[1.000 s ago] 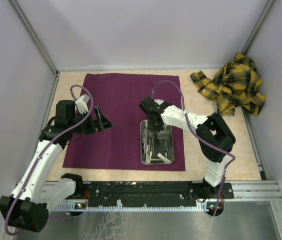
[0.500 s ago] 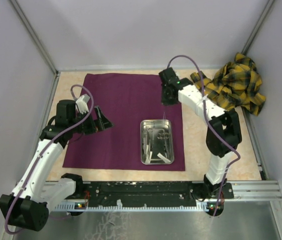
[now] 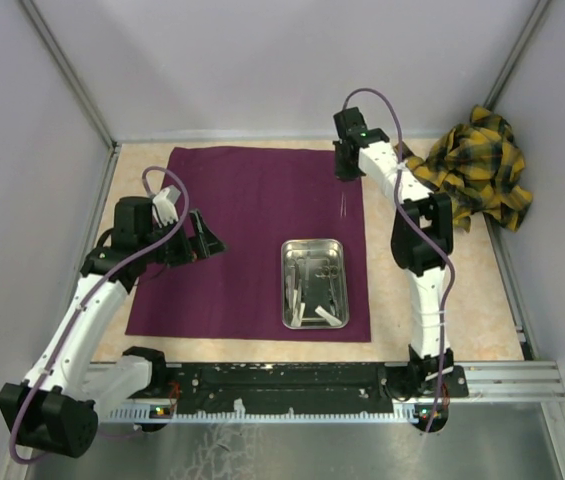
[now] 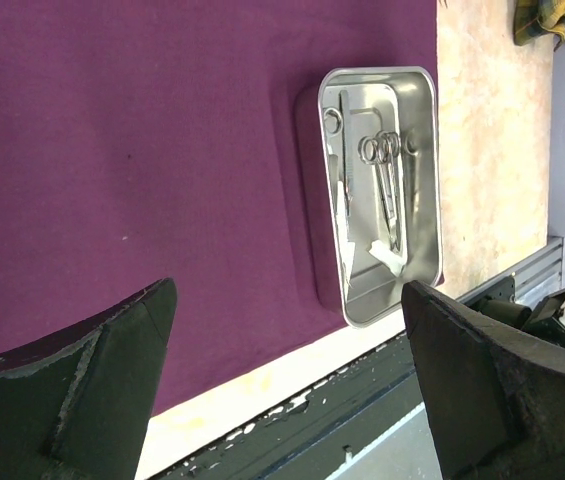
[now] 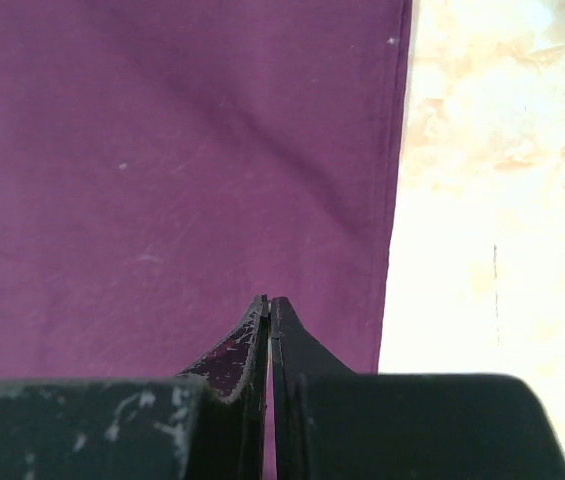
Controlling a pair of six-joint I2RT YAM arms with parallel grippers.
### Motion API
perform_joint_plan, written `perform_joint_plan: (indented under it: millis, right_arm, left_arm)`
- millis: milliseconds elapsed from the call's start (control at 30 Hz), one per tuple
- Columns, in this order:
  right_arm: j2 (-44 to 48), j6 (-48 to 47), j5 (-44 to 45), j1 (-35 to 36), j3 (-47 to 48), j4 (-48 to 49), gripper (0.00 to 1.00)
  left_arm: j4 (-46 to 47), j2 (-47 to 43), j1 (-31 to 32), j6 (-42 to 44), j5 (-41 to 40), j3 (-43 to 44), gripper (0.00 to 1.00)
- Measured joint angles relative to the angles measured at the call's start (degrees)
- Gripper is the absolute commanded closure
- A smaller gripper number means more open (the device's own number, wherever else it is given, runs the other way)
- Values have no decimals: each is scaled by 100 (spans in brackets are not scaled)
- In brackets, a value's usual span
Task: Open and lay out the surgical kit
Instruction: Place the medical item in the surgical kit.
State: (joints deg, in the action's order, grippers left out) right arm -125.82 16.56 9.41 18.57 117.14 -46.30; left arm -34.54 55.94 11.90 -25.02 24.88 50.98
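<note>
The surgical kit's dark purple cloth (image 3: 232,220) lies spread flat on the table. A steel tray (image 3: 314,244) stands on its near right part and holds scissors (image 4: 387,172), forceps (image 4: 344,150) and a white piece (image 4: 387,256). My right gripper (image 3: 344,172) hangs shut over the cloth's far right corner, and a thin metal instrument (image 3: 345,206) dangles from its tips. In the right wrist view the right gripper (image 5: 269,300) shows only a pale sliver between its jaws, above the cloth's right edge (image 5: 394,200). My left gripper (image 3: 205,240) hovers wide open and empty over the cloth's left side (image 4: 112,150).
A crumpled yellow-and-black plaid cloth (image 3: 467,170) lies at the far right corner. Pale walls enclose the table on three sides. A black rail (image 3: 312,380) runs along the near edge, past the bare tabletop (image 5: 492,250) right of the purple cloth.
My right gripper rose from the tray and swung to the cloth's far right corner, carrying the thin instrument with it. The left arm stayed put.
</note>
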Motion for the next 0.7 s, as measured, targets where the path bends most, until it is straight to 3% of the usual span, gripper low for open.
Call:
perform_joint_plan:
  millis: [700]
  right_arm:
    - [-1762,-407,-116,-387,1609,177,100]
  left_arm:
    - [116,378,0,24,-232,0,1]
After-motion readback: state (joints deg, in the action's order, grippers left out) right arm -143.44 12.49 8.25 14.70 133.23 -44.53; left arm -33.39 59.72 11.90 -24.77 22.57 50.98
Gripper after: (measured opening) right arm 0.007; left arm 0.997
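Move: The bare stretch of cloth near its right edge, where the right hand is taking the thin tweezers, lies about 7 cm ahead, 2 cm to the right and some 11 cm below it. The tray's middle is some 25 cm back and 9 cm to the left; the plaid cloth's middle is roughly 7 cm ahead and 36 cm to the right. From the left hand that stretch lies about 33 cm ahead and 32 cm to the right. Still pinching the thin tweezers, with their legs trailing back towards the base, the right hand goes on forward some 6 to 7 cm while sinking about as far and easing 2 cm to the right, away from the tray and down towards the bare cloth near its right edge. The sinking is quickest at the start and then slows, the fingers stay shut and the wrist hardly turns, while the empty left hand, wide open, drifts about 2 cm down and slightly forward. ##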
